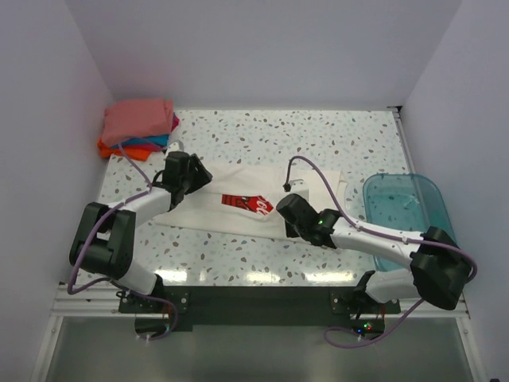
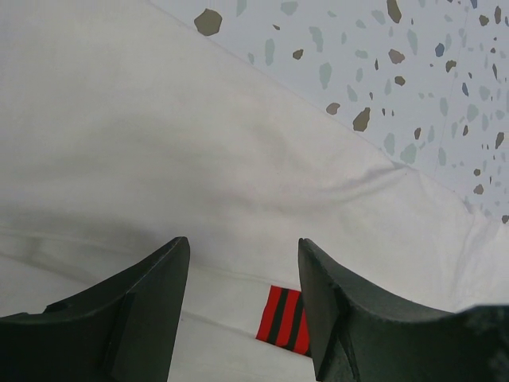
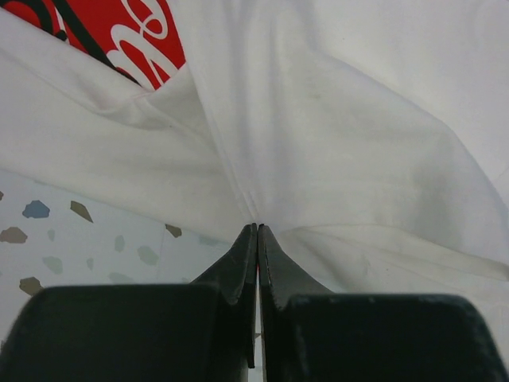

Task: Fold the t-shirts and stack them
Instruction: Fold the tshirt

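Observation:
A white t-shirt [image 1: 246,181] with a red chest print [image 1: 246,204] lies spread across the middle of the table. My left gripper [image 1: 202,181] hovers open over its left part; in the left wrist view the white t-shirt [image 2: 199,143] and a corner of the red print [image 2: 282,318] show between the spread jaws of the left gripper [image 2: 244,243]. My right gripper [image 1: 285,223] is shut on the shirt's near edge. In the right wrist view the white t-shirt [image 3: 358,143] creases toward the pinched right gripper [image 3: 257,227]. Folded salmon-pink, teal and orange t-shirts [image 1: 139,127] are stacked at the back left.
A translucent teal plastic bin [image 1: 406,211] stands at the right edge of the speckled table [image 1: 262,135], beside the right arm. White walls close in the left, back and right sides.

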{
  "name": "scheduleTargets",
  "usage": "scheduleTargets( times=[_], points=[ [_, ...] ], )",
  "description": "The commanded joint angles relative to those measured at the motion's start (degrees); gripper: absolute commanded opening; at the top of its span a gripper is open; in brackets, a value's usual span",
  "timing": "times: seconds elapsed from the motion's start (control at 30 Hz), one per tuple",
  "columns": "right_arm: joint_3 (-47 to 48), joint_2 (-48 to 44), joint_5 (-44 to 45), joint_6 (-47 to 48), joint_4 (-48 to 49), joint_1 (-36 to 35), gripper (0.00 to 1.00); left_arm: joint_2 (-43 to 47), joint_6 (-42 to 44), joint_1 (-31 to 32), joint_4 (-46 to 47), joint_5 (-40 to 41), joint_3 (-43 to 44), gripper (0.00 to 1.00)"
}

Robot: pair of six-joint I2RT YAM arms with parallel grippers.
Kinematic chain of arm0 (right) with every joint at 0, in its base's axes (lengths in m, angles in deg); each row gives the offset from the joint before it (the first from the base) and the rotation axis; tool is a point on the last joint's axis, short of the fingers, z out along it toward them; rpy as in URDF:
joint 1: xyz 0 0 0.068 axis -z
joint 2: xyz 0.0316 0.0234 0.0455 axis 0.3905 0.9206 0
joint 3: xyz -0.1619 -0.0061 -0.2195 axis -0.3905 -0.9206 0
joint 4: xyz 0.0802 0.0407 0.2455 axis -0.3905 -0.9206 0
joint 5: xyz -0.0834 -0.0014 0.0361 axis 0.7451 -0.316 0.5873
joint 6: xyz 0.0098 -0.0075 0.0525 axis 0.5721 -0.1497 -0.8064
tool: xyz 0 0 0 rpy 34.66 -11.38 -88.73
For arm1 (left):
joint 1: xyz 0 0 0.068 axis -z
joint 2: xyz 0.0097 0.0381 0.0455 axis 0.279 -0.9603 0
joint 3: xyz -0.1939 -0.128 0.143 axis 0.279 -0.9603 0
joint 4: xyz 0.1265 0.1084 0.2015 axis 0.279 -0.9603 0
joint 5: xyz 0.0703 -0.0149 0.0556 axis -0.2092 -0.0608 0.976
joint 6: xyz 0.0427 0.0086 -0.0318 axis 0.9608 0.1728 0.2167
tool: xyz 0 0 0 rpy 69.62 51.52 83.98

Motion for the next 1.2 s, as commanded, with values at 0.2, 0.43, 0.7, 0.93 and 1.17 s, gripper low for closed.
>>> scheduleTargets(
  times=[0.2, 0.43, 0.7, 0.93, 1.17],
  points=[
    [-1.79, -0.55, -3.16, -2.37, 0.28, -1.23, 0.08, -1.6, 3.23, 0.26, 0.38, 0.75, 5.26, 0.61],
    [6.28, -3.37, 5.46, -3.52, -9.48, 1.22, 0.52, -5.02, 7.01, 2.19, -5.6, 9.27, 9.13, 0.57],
    [9.99, 9.53, -4.73, -1.85, -5.54, 17.55, 0.5, -10.2, 6.75, 4.13, -11.31, 17.88, 10.54, 0.47],
    [18.41, 25.62, -10.18, 1.13, -2.63, 25.12, 0.47, -11.45, 4.29, 4.92, -11.84, 18.78, 7.74, 0.38],
    [39.67, 43.19, -11.07, 9.3, -7.45, 30.49, 0.47, -0.56, -1.42, 5.09, -9.03, 13.86, -3.86, 0.34]
  ],
)
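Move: The right hand, shut on the t-shirt's near edge, next goes to the t-shirt's right part, about 7 cm ahead and 7 cm to its right, some 5 cm below. The red print lies roughly 9 cm ahead and 11 cm left of this hand. The left hand hovers about 5 cm above its spot on the t-shirt's left part, 1 cm ahead and 2 cm left; from it the print is 8 cm back and 11 cm right, the folded stack 14 cm ahead and 21 cm left. The right hand draws the near edge back and down about 2 cm and opens halfway to let go, then arcs up, forward and to its right, comes down on the t-shirt's right part and pushes along it forward, ending some 17 cm ahead of its start with the fingertips tipped further down. The left hand bobs forward, then sinks about 5 cm onto the left part with its fingers closing partway and its left side rolling up, and drags back about 3 cm. ##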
